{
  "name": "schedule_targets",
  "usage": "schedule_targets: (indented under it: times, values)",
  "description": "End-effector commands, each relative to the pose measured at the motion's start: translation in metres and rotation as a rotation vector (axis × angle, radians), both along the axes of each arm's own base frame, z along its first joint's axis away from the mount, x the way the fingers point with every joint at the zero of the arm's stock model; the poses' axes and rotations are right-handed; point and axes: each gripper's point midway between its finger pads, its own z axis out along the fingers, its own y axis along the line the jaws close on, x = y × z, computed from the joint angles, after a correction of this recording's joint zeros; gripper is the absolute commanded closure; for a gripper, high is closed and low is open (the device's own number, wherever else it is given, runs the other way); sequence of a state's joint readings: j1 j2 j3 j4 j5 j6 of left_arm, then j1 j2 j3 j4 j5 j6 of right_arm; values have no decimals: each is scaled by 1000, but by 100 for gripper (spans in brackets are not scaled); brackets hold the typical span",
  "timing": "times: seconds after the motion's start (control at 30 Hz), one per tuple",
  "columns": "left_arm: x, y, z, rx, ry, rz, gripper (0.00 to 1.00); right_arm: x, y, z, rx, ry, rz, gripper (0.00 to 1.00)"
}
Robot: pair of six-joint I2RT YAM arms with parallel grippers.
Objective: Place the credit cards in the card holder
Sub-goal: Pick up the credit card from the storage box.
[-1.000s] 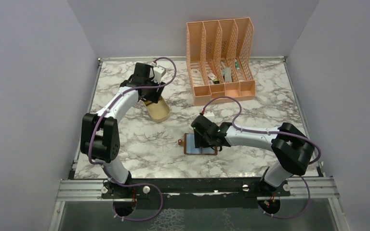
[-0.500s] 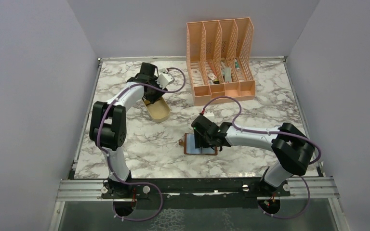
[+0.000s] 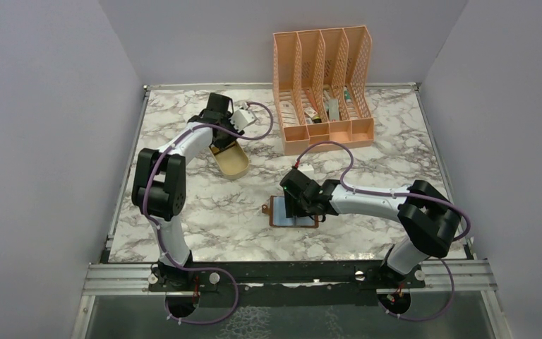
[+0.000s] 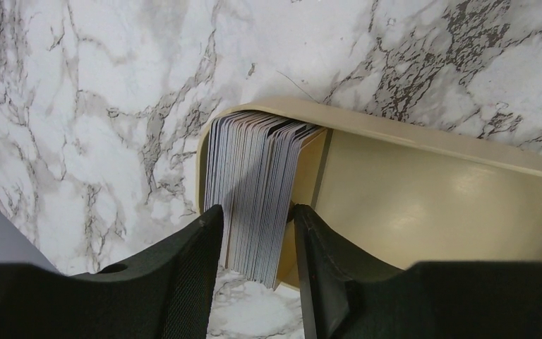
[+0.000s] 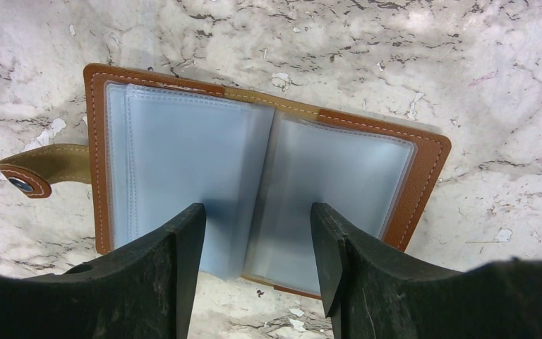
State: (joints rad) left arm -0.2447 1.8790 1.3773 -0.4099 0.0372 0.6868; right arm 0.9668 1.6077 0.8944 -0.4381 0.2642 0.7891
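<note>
The credit cards (image 4: 254,183) stand on edge as a tight stack at one end of a small beige oval tray (image 4: 430,205), with a gold-toned card on the stack's right side. My left gripper (image 4: 256,210) reaches down into the tray (image 3: 234,164), and its fingers are still closing around the stack. The card holder (image 5: 183,155), brown leather with pale bluish pockets, lies open flat on the marble (image 3: 279,212), its snap tab (image 5: 32,173) sticking out to the left. My right gripper (image 5: 257,210) hovers open over the holder's near edge, its fingers astride the middle fold.
A tall peach four-slot mesh organiser (image 3: 324,85) with small items inside stands at the back right. Grey walls close in the marble table on three sides. A metal rail runs along the near edge by the arm bases.
My left arm has swung its elbow inward and turned its wrist over the tray. Its jaws have narrowed around the card stack. The right arm and the card holder have not moved.
</note>
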Motion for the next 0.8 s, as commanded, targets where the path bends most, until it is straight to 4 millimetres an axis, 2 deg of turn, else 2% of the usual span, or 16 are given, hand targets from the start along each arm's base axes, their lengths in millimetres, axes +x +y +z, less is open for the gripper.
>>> schedule_targets:
  times: [0.0, 0.5, 0.77]
  values:
    - [4, 1, 2, 49, -35, -13, 58, -7, -6, -1, -20, 25, 17, 44]
    - [3, -7, 8, 66, -53, -36, 83, -8, -9, -1, -24, 23, 9, 44]
    - [1, -13, 18, 38, -63, -49, 97, -10, -11, -2, -26, 28, 5, 44]
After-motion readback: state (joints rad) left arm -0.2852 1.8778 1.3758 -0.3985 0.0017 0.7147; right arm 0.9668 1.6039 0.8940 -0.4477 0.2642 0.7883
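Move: The left hand's fingers straddle the top of the card stack in the storage box. The near-side card, the one to take, is about 1 cm back and 1 cm right of the hand point, with its middle some 3 cm lower. The empty half of the box lies roughly 6 cm back and 3 cm right; the card holder is about 23 cm back and 23 cm right. From the right hand, that card is about 22 cm ahead and 24 cm left. One finger over the stack, the other in the gap beside its near-side card, the left hand closes from nearly half open to almost shut, pinching the edge of that card. It shifts about 1 cm to its right as the fingers close, with hardly any wrist turn and no lift yet. ##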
